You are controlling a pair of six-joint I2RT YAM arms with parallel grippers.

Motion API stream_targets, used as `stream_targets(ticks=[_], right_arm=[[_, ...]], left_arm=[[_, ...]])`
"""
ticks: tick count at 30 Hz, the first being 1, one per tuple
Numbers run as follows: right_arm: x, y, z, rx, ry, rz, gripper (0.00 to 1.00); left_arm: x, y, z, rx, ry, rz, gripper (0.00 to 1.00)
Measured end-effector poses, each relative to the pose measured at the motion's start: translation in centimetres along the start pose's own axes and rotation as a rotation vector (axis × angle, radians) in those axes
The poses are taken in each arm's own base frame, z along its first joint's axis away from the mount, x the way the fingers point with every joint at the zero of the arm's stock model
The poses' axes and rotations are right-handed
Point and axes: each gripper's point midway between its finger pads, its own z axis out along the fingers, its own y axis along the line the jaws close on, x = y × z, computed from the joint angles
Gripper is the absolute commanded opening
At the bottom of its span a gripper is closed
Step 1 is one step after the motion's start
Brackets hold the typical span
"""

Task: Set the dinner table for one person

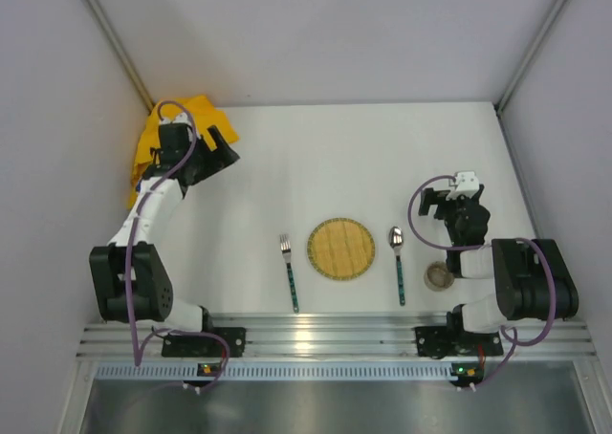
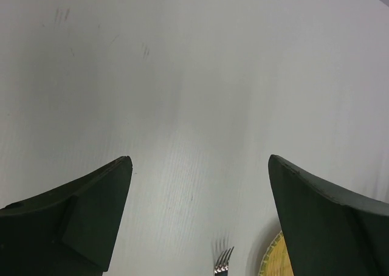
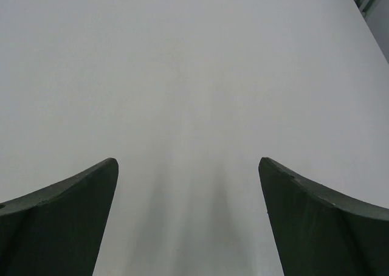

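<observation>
The white dinner table holds a round yellow woven plate near its front middle. A fork with a green handle lies left of the plate and a spoon with a green handle lies right of it. My left gripper is open and empty over the back left of the table, beside a yellow cloth. In the left wrist view it is open over bare tabletop, with the fork tines and the plate edge at the bottom. My right gripper is open and empty right of the spoon; in the right wrist view it is over bare table.
A small round cup stands right of the spoon's handle, close to the right arm. The ribbed aluminium rail runs along the near edge. Grey walls close in the back and both sides.
</observation>
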Motion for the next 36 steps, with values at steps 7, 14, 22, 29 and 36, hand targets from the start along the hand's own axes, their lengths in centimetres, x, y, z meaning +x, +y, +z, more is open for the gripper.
stream_targets(ticks=[7, 14, 22, 29, 36], right_arm=[[0.0, 0.0, 0.0, 0.000, 0.000, 0.000, 1.00], [0.0, 0.0, 0.0, 0.000, -0.002, 0.000, 1.00], [-0.1, 0.0, 0.0, 0.000, -0.004, 0.000, 1.00], [-0.1, 0.0, 0.0, 0.001, -0.003, 0.000, 1.00], [-0.1, 0.0, 0.0, 0.001, -0.003, 0.000, 1.00]], left_arm=[[-3.9, 0.6, 5.6, -0.086, 0.036, 0.008, 0.99], [-5.0, 3.3, 11.1, -0.265, 0.084, 0.061, 0.99], [-6.3, 4.1, 15.9, -0.318, 0.091, 0.075, 0.99], [-6.3, 4.5, 20.8, -0.354, 0.086, 0.113, 0.98], [-3.7, 6.1, 23.5, -0.405, 0.127, 0.147, 0.98]])
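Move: The orange napkin's middle lies some 19 cm ahead of the left gripper, 17 cm to its left and 17 cm below; its near right corner is about 21 cm straight ahead. The fork lies about 22 cm back and 17 cm right of this hand, the round plate some 14 cm back and 32 cm right, both on the table. From the idle right hand the napkin is roughly 23 cm ahead and 75 cm left. Bring the open left gripper about 20 cm forward and 14 cm down to the near right corner of the napkin, then finish with a nearly straight drop of the last 5 cm. On the way roll the left side up some 20 degrees and tip the fingers further down, keeping them wide open. ##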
